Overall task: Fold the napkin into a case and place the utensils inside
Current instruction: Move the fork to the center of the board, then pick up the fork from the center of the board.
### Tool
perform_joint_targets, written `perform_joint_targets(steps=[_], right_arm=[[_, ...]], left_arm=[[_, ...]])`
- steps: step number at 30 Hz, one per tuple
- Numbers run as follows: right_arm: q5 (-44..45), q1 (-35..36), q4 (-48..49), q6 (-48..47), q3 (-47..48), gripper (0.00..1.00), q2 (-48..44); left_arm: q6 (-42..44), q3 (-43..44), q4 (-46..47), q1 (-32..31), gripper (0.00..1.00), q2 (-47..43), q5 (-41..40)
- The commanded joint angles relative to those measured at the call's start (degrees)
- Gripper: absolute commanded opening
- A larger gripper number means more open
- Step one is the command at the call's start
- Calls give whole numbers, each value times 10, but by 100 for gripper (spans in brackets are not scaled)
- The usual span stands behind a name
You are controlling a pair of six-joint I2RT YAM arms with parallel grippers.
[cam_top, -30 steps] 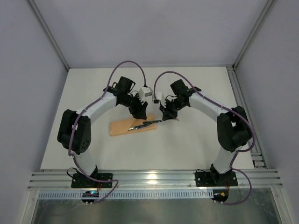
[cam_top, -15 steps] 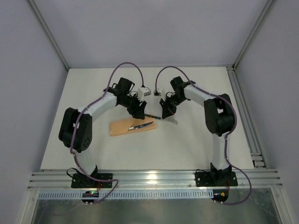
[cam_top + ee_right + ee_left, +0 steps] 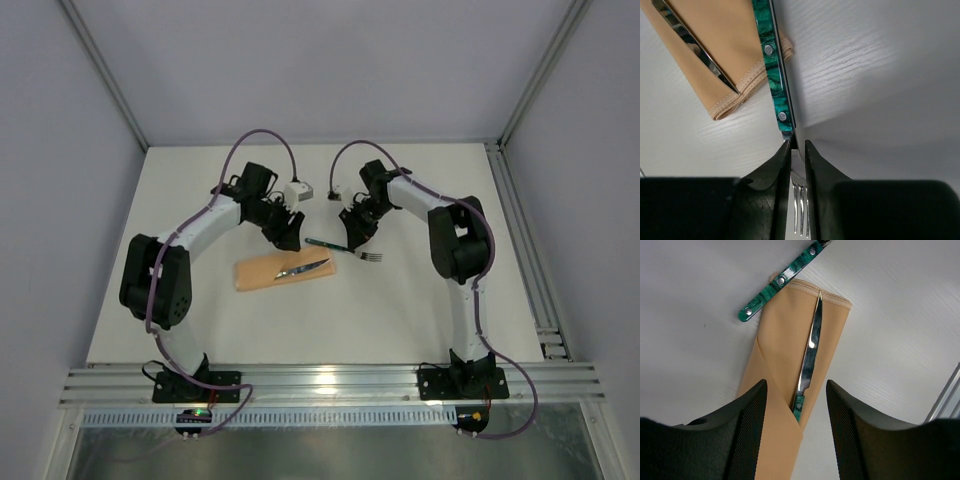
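The napkin lies folded into a narrow peach-orange case [image 3: 270,271] [image 3: 782,345] [image 3: 722,55] on the table. The knife [image 3: 304,267] [image 3: 810,352] [image 3: 692,45] sits with its green handle tucked in the fold and its blade on top. The fork [image 3: 345,249] [image 3: 774,75] lies flat beside the case's right end, its green handle [image 3: 777,282] touching the corner. My right gripper [image 3: 353,237] [image 3: 797,150] straddles the fork's neck, jaws parted a little. My left gripper [image 3: 286,236] [image 3: 796,437] hovers open over the case, holding nothing.
White tabletop [image 3: 400,310] all round, with a metal rail [image 3: 320,380] along the near edge and another on the right [image 3: 520,240]. Both arms arch inward over the table's middle.
The right gripper has come down with the fork, which now lies on the table, and its jaws have parted slightly. The left gripper has barely moved and still hovers over the case.
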Motion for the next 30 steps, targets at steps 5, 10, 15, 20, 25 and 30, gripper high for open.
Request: perform_joint_targets(steps=[5,10,15,20,25,30], right_arm=[[80,2,39,36,-2,33,-19],[126,21,143,45,-105,47,-111],[151,60,200,17,-179,56,-167],[175,75,193,14,-180,57,-144],[221,77,171,5,-157,56,-122],[226,76,146,-8,-143,56,-131]], left_arm=[[13,14,-19,12,53,-19,9],[18,9,-30,35,53,-33,17],[1,19,-60,95,54,-45,9],[-16,18,-91,152,53,-51,-41],[-8,-25,-97,178,53,-75,-69],[-4,-52,-94,184,53,-95,-70]])
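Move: The fork already lies on the board with its neck between the right fingers; its middle is about 2 cm left of that hand, level ahead, a centimetre below. The folded napkin's middle is roughly 18 cm left and 5 cm back, with the knife on it some 13 cm left and 5 cm back. From the left hand the fork lies about 14 cm right, 2 cm ahead and 8 cm below. Right fingers spread, freeing the fork, edge 3 cm back, then forward; left hand sweeps 13 cm left. ##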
